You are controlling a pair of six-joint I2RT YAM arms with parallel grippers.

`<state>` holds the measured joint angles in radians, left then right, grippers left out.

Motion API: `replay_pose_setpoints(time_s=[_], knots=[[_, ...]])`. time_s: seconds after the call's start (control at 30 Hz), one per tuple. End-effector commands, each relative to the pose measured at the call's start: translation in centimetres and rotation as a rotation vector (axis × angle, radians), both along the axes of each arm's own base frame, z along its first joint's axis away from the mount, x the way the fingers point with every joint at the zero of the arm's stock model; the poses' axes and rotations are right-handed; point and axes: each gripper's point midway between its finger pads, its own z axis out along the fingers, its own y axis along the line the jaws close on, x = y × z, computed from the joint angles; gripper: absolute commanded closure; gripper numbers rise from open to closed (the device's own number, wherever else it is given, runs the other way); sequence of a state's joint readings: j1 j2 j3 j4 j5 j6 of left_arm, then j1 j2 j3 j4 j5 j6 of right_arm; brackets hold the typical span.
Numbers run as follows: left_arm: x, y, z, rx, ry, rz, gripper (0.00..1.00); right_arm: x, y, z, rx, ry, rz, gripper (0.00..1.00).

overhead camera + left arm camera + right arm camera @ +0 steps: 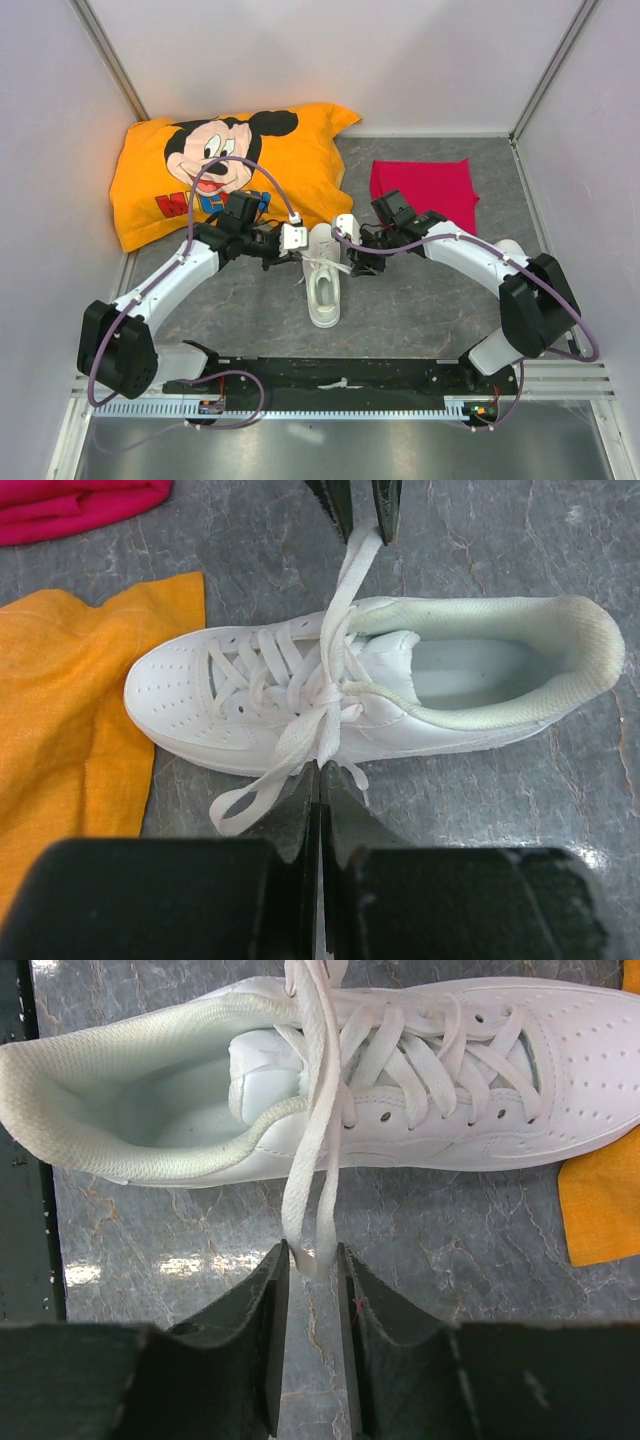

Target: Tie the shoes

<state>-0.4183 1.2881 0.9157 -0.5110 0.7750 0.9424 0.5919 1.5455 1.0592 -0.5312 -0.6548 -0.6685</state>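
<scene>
One white shoe [324,285] lies on the grey tabletop between both arms, toe pointing away from the bases. Its laces [330,695] are crossed at mid-tongue. My left gripper [322,768] is at the shoe's left side, shut on a lace strand running down from the crossing, and a loose loop [240,802] hangs beside it. My right gripper [313,1257] is at the shoe's [560,1080] right side. Its jaws stand apart, with the folded end of a lace loop [305,1210] lying between the tips. In the top view the left gripper [303,258] and right gripper [350,262] flank the shoe.
An orange Mickey Mouse pillow [160,195] lies at the back left, its corner reaching the shoe's toe [70,710]. A red cloth [425,190] lies at the back right. White walls enclose the table on three sides. A black rail [340,380] runs along the near edge.
</scene>
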Motion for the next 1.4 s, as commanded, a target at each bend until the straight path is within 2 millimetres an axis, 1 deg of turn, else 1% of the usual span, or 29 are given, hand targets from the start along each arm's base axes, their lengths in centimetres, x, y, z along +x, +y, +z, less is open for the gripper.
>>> replay_pose_setpoints(time_s=[0.0,0.13,0.2,0.47,0.67,0.8,0.9,1.13,1.37], knots=[[-0.3,0.9,0.3,0.021,-0.035,-0.005,0.98,1.0,1.1,1.4,0.043,-0.037,0.011,0.65],[-0.3,1.6,0.2,0.037,-0.042,0.007,0.98,1.0,1.1,1.4,0.045,-0.035,0.012,0.58],[-0.2,2.0,0.2,0.044,-0.04,0.015,0.99,1.0,1.1,1.4,0.045,-0.036,0.013,0.57],[-0.4,3.3,0.0,0.075,-0.05,0.021,0.98,0.9,0.9,1.4,0.045,-0.039,0.012,0.56],[-0.6,5.2,-0.4,0.121,-0.056,0.036,0.99,1.2,0.7,1.5,0.046,-0.049,0.009,0.55],[-0.9,6.4,-0.4,0.144,-0.061,0.046,0.98,1.3,0.8,1.5,0.05,-0.053,0.019,0.52],[-1.3,6.9,-0.6,0.167,-0.075,0.03,0.98,1.5,1.1,1.7,0.058,-0.059,0.028,0.51],[-1.5,7.5,0.0,0.192,-0.111,0.028,0.98,2.2,1.5,2.1,0.067,-0.079,0.045,0.47],[-2.2,8.2,0.1,0.209,-0.105,0.032,0.99,2.2,1.8,2.7,0.083,-0.095,0.074,0.43]])
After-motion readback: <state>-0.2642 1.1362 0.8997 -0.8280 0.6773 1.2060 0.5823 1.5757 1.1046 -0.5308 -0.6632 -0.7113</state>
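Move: The left hand already pinches a lace end just off the shoe's left side; the knot lies about 6 cm to its right, 1 cm back and 5 cm lower. A loose left loop hangs some 4 cm ahead of that hand and 5 cm below it, and the shoe's opening is about 9 cm back and 7 cm right. From the right hand, whose partly open fingers are right at the right loop's end, the knot is 8 cm left and 1 cm ahead. Leftward and nearly level, the left hand draws its pinched lace end about 7 cm away from the knot over the open table, easing some 2 cm back towards the end while the fingers, kept shut, tip down about 10 degrees. The right hand keeps almost still beside the shoe, its fingers opening further off the right loop, and only late shifts a little over 1 cm forward. ##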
